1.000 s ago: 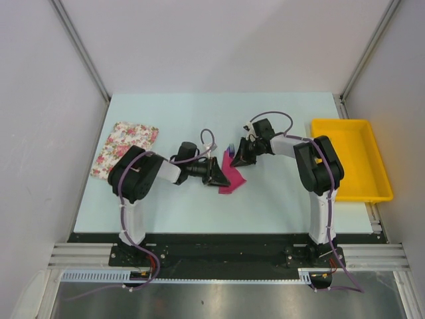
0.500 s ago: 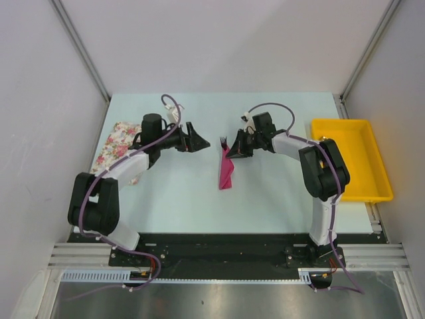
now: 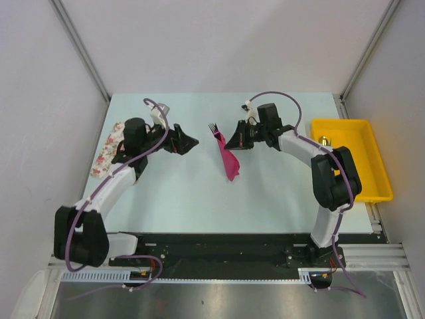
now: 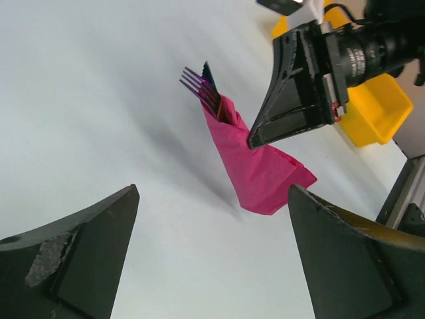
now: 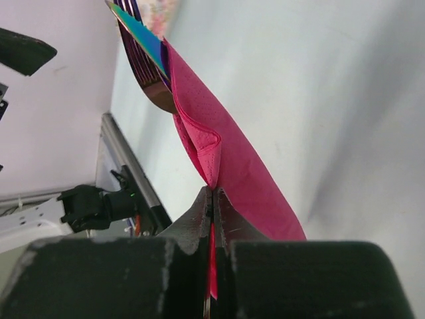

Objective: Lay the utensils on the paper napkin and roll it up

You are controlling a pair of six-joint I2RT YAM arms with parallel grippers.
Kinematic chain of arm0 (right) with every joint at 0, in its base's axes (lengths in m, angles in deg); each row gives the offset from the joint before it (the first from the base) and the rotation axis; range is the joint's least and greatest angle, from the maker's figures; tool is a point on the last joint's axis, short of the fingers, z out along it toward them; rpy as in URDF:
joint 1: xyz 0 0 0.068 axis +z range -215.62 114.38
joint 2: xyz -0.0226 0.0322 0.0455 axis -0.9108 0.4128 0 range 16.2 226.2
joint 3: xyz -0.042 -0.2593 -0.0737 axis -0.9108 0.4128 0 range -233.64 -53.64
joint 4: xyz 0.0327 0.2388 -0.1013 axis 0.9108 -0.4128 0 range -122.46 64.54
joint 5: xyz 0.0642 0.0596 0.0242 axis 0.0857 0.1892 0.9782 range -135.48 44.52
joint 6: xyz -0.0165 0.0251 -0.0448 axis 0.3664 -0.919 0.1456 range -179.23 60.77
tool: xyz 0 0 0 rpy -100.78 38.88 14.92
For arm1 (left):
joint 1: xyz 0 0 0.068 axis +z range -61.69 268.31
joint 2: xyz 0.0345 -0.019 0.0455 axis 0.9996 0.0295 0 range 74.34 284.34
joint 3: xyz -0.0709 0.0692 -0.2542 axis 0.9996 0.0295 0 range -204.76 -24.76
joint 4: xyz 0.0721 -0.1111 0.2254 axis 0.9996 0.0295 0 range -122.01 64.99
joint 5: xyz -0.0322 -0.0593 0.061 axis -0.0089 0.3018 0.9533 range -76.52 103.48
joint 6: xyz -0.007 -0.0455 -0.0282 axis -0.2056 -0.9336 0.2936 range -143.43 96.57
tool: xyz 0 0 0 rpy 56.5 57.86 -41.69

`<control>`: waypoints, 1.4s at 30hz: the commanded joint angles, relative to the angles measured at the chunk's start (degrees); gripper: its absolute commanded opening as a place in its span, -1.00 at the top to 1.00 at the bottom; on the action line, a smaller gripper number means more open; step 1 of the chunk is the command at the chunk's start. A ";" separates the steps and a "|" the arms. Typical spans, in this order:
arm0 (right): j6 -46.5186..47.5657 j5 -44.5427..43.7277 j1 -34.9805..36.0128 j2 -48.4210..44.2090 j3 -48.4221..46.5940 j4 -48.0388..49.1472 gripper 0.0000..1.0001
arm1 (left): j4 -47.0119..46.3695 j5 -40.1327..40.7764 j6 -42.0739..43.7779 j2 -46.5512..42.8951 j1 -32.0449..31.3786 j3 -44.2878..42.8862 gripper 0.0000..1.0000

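Observation:
The magenta paper napkin (image 3: 230,161) is rolled into a narrow bundle that hangs slanted above the table. The utensils' tips (image 3: 213,128) stick out of its upper end: purple fork tines (image 4: 198,84) and a shiny flat blade (image 5: 141,30) beside them. My right gripper (image 3: 234,142) is shut on a fold of the napkin (image 5: 222,156), pinching it at the jaws' tip (image 5: 213,193). Left of the bundle, my left gripper (image 3: 191,141) stands open and apart from it. Nothing lies between its fingers (image 4: 86,249).
A white floral cloth (image 3: 108,150) lies at the table's left edge, partly under my left arm. At the right stands a yellow tray (image 3: 368,193) with a small object in it. The right gripper's black body (image 4: 299,86) shows above the bundle in the left wrist view.
My left gripper has opened, let go of the napkin and swung away to the left and back. The right gripper has kept its hold and carried the bundle slightly farther back.

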 commanded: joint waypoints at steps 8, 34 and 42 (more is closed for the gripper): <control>0.48 14.53 0.75 -14.26 -5.17 5.97 1.00 | -10.23 -26.05 2.85 -6.66 2.99 0.22 -0.93; 13.74 10.85 11.47 -32.82 -7.55 -3.07 1.00 | -35.83 -29.49 -19.02 -9.83 -13.44 1.99 -0.54; 16.47 9.09 14.81 -34.31 -7.73 -4.22 1.00 | -37.69 -29.58 -19.91 -11.67 -15.03 3.13 -0.28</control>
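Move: The napkin roll, pinched in the closed right fingers, lies about 14 cm to the left gripper's right, level with it fore and aft, some 10 cm lower. From the left gripper the fork's tines are roughly 8 cm ahead and 9 cm right, the napkin's loose end some 11 cm back and 16 cm right. Seen from the right hand, the roll's middle is 2 cm back, and the wide-open left gripper about 15 cm left and 9 cm above. Keep the right fingers pinched on the napkin roll and carry it up about 24 cm and back, rolling the wrist so the fork end tips up. Bring the left gripper back, up and to the right, swinging it some 40 degrees clockwise to point at the roll, and close its fingers by about a third as they come around the napkin beside the right fingertips. ##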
